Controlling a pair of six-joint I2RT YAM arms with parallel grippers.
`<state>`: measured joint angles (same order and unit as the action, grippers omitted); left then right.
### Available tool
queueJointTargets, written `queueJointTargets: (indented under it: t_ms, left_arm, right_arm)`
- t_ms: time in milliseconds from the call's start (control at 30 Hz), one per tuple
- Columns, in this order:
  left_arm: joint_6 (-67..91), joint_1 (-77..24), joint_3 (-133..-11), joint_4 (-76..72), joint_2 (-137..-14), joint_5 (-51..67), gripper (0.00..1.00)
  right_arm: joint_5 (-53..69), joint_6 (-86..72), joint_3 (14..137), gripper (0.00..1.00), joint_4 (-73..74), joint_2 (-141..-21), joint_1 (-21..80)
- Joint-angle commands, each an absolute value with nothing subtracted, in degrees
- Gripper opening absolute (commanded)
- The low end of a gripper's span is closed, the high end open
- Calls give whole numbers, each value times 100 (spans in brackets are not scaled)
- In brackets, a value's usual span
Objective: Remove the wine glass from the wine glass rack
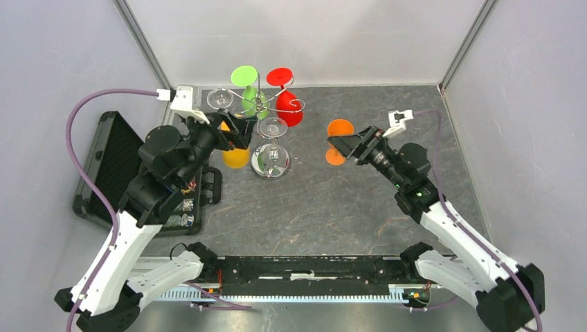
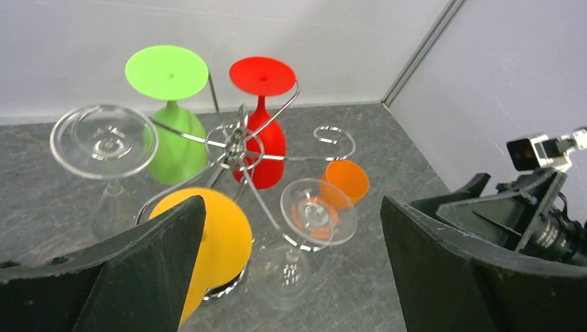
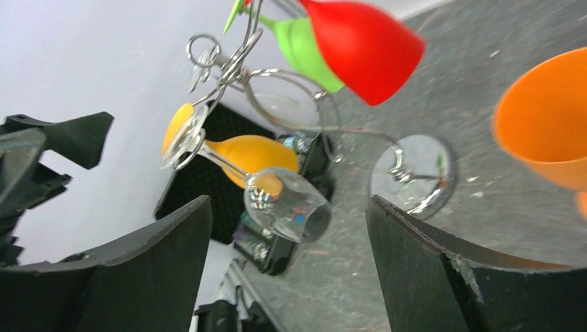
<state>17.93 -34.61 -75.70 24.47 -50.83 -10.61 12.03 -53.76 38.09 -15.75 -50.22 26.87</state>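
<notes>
The wine glass rack [image 1: 262, 105] stands at the back of the table on its shiny round base [image 1: 270, 163]. Green [image 1: 246, 86], red [image 1: 285, 104], yellow [image 1: 236, 156] and two clear wine glasses [image 1: 272, 128] hang upside down from its arms. An orange wine glass [image 1: 340, 127] stands on the table to the right, apart from the rack. My left gripper [image 1: 232, 131] is open beside the yellow glass [image 2: 221, 238], without touching it. My right gripper [image 1: 340, 146] is open next to the orange glass [image 3: 547, 131], with nothing between its fingers.
A black open case [image 1: 111, 166] lies on the left side of the table, beside the left arm. Grey walls close the table in at the back and on both sides. The rack's base [image 3: 415, 169] shows in the right wrist view, ahead of the fingers.
</notes>
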Motion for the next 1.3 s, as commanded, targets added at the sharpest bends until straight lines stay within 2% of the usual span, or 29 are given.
queueJointTargets:
  t_ms: [0,233,433,600,767,1267]
  left_arm:
    - [1567,-3437,-7185,2270,-4702,-1206,100]
    - [1503,-3440,-6729,2112,-4111,-1149,100]
    - [1233,-3439,-6040,1565,-3380,-701,100]
    - [1204,-3444,-5793,1301,-3059,-640,100]
    - [1219,-3440,-5761,1336,-3032,-637,100]
    - [1345,-3443,-5704,1343,-3016,-645,100]
  right_arm:
    - [1380,-6049,4424,86,-2494,-5636,3194]
    - [316,-6794,4853,79,-3038,-6439,4006]
    - [-460,-7209,5760,73,-2000,-7125,4314]
    - [-358,-7278,6394,67,-1598,-7692,4418]
    - [-209,-7392,6583,55,-1594,-7992,4477]
    - [-18,-7563,6430,29,-1838,-7944,4558]
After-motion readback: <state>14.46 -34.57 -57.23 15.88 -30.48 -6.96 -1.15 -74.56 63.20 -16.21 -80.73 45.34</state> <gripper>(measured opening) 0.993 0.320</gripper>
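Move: The clear wine glass hanging on the near side of the rack has its foot about 17 cm left of the open right hand, 3 cm farther out and 2 cm higher. The yellow glass's foot hangs some 11 cm left of that foot; the red one's is about 19 cm farther out and 2 cm to the right of it. The upright orange glass stands about 9 cm ahead of the right hand, its middle 17 cm lower. From the left hand, the clear foot is 9 cm ahead, 8 cm right and 8 cm lower. The right hand sweeps about 15 cm left to the clear glass's foot, working a few centimetres forward and arching up and back down partway, while its wrist turns some 20 degrees, tipping the fingers down and raising the hand's left side, and the wide-open fingers narrow to about a third open with the foot's rim between them, one above and one below. The empty left hand, still open, draws back about 6 cm and a little left, tilting its fingers up, then stays there. ##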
